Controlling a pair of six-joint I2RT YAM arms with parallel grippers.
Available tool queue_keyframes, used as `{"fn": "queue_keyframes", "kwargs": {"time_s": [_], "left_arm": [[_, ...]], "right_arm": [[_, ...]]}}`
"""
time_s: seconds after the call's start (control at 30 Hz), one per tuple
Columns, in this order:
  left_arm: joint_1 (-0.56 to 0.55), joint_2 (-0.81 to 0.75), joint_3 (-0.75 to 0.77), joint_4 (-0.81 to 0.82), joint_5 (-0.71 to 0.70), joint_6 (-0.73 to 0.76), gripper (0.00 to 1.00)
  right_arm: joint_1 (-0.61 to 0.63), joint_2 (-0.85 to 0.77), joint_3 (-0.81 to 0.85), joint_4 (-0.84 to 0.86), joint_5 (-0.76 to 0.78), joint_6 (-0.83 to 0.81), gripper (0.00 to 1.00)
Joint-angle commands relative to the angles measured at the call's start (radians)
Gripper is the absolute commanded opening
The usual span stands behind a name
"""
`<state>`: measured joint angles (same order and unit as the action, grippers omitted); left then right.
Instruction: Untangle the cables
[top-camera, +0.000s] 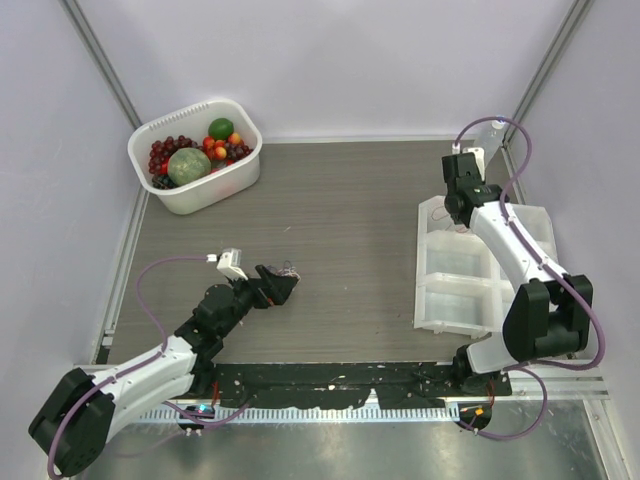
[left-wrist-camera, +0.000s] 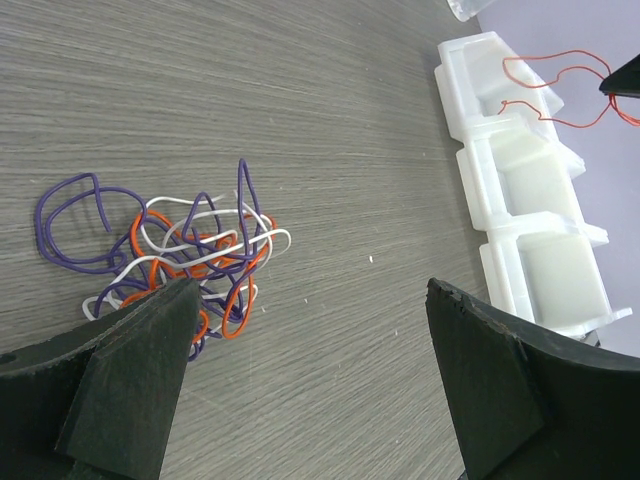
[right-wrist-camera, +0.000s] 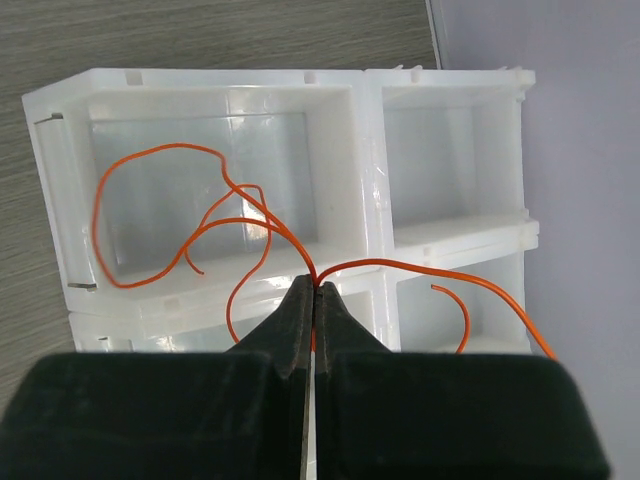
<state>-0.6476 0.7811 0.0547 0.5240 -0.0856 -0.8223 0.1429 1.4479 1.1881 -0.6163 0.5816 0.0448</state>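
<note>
The cables lie as a small tangle (left-wrist-camera: 170, 250) of purple, orange and white strands on the grey table, just beyond the left fingertip. From above the tangle (top-camera: 289, 268) shows only as a small dark clump at the jaw tips. My left gripper (left-wrist-camera: 312, 300) (top-camera: 278, 283) hovers low, jaws open wide and empty. My right gripper (right-wrist-camera: 315, 288) (top-camera: 458, 212) is shut on thin orange cables (right-wrist-camera: 150, 150), pinched at the middle. Their loose ends hang over the far compartments of a white divided tray (right-wrist-camera: 365, 130). In the left wrist view the same orange cables (left-wrist-camera: 545, 75) dangle above that tray (left-wrist-camera: 480, 150).
A white basket (top-camera: 240, 178) full of fruit stands at the far left corner of the table. The divided tray (top-camera: 428, 290) lies along the right side under the right arm. Slanted frame posts and pale walls close in the table.
</note>
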Motion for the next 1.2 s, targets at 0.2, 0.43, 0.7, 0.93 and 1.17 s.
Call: {"fn": "queue_keyframes", "kwargs": {"time_s": [0.2, 0.43, 0.7, 0.93, 1.17], "left_arm": [[0.002, 0.012, 0.008, 0.036, 0.001, 0.02, 1.0], [0.002, 0.017, 0.01, 0.036, 0.001, 0.02, 1.0], [0.002, 0.015, 0.008, 0.036, -0.002, 0.022, 1.0], [0.002, 0.018, 0.01, 0.037, -0.005, 0.022, 1.0], [0.003, 0.026, 0.011, 0.042, 0.0, 0.023, 1.0]], "right_arm": [[0.0, 0.129, 0.065, -0.065, 0.043, -0.074, 0.01], [0.0, 0.276, 0.136, 0.015, -0.074, -0.048, 0.01], [-0.02, 0.341, 0.081, 0.181, -0.227, 0.023, 0.01], [-0.156, 0.344, 0.007, 0.297, -0.52, 0.174, 0.01], [-0.255, 0.327, -0.07, 0.372, -0.759, 0.274, 0.14]]}}
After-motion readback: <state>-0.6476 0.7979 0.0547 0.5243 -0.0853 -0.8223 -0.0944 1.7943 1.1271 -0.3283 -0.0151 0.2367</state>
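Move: Roughly 6 cm ahead, 4 cm left and 15 cm below the right hand, which already pinches the orange cable, lies the tray's far-left cell. The middle-left cell is about 10 cm nearer than that cell, the far-right cell some 15 cm to its right. The bottle stands about 12 cm beyond the far-left cell and 5 cm to its right. From the left hand, the far-left cell is about 17 cm ahead, 39 cm right and 8 cm below. Lowering the dangling orange cable into the tray's far-left cell, the right hand drops about 14 cm in all, first nearly straight down, then also forward and left, with a small swing back and right at the end. Late on, the wrist rolls some 35 degrees, left side rising, so the fingers turn from slanting right to pointing ahead and down; they still pinch the cable, the grip just beginning to ease. ##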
